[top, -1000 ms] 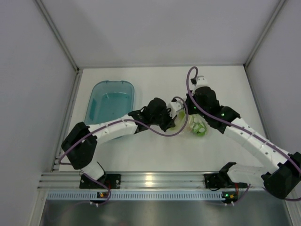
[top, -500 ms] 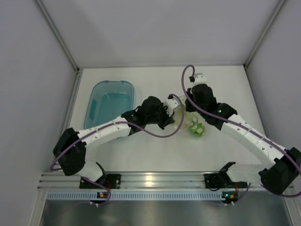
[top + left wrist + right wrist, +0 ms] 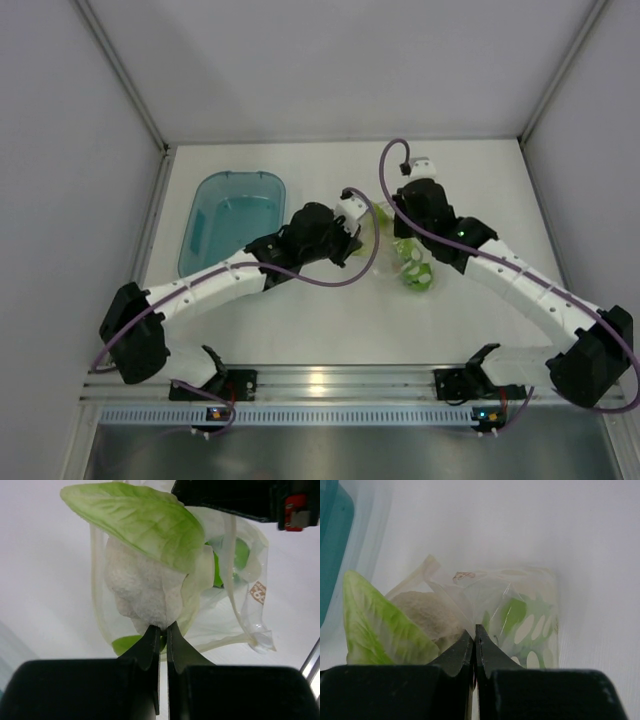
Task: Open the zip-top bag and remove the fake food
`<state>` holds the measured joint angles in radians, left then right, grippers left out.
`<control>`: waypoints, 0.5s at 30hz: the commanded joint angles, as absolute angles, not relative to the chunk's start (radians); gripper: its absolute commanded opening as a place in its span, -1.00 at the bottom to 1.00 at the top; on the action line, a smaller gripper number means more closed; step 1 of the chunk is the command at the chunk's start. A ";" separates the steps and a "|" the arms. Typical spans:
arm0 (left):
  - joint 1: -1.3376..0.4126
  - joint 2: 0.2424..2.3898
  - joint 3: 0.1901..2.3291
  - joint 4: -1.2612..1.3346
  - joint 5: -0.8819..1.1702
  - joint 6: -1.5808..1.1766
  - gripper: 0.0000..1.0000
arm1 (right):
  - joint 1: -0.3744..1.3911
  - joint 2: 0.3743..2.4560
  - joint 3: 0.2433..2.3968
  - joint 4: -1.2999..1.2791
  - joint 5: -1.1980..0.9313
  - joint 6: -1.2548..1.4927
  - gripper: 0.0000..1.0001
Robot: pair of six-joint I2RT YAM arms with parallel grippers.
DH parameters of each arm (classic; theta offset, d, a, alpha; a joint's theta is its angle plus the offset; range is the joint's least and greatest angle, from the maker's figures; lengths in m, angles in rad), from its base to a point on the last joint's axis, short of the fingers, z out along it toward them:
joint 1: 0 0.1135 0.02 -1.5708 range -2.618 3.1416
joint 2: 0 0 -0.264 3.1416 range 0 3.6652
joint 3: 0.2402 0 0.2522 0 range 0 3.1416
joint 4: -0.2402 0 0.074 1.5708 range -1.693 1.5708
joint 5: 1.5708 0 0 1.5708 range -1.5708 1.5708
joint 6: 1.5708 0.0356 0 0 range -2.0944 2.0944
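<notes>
My left gripper (image 3: 163, 626) is shut on the white-and-pale-green leafy lump (image 3: 145, 580), pinching its white base, with the leaf pointing away. Behind it hangs the clear dotted zip-top bag (image 3: 235, 605) with a green ball (image 3: 241, 554) inside. My right gripper (image 3: 475, 630) is shut on a fold of the bag (image 3: 535, 615), holding it up; green food (image 3: 513, 613) shows through the plastic, and the leafy lump (image 3: 380, 630) is to its left. In the top view the left gripper (image 3: 362, 240) and right gripper (image 3: 400, 238) are close together above the bag (image 3: 415, 268). Whether the lump is wholly outside the bag is unclear.
A teal plastic tub (image 3: 232, 220) stands on the white table at the left, beside the left arm's forearm; its edge shows in the right wrist view (image 3: 332, 545). White walls enclose the table at the back and both sides. An aluminium rail (image 3: 320, 380) runs along the near edge.
The left gripper has moved up with the leafy lump. The right gripper has barely moved, holding the bag, which now hangs more upright.
</notes>
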<state>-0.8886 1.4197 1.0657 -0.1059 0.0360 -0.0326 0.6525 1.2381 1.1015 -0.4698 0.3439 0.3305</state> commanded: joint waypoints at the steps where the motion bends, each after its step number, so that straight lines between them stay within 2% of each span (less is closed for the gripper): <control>1: -0.894 1.339 1.086 -0.011 0.064 -0.089 -1.00 | 0.660 1.256 1.117 -0.445 0.357 0.347 -1.00; 9: -0.894 1.266 1.046 0.051 0.081 -0.127 -1.00 | 0.658 1.262 1.094 -0.400 0.382 0.374 -1.00; 15: -0.894 1.200 1.023 0.049 -0.033 -0.150 -1.00 | 0.654 1.281 1.091 -0.394 0.416 0.388 -1.00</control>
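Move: The cauliflower is already in the left fingers, its middle about 5 cm ahead of that hand and 4 cm to its right, at finger height. The teal bin, open for the food, lies some 26 cm to the left hand's left, 11 cm ahead and 16 cm lower. The bag's body hangs about 16 cm to the left hand's right, 4 cm ahead and 10 cm below. For the right hand, the cauliflower is roughly 8 cm left, 2 cm back and slightly lower. The cauliflower, still pinched by its underside, is drawn up out of the bag's mouth by the left hand, which climbs about 5 cm and eases a little back, then left, away from the bag, its left side dipping some 10 degrees. The right fingers stay shut on the bag's rim, creeping barely a centimetre forward. ##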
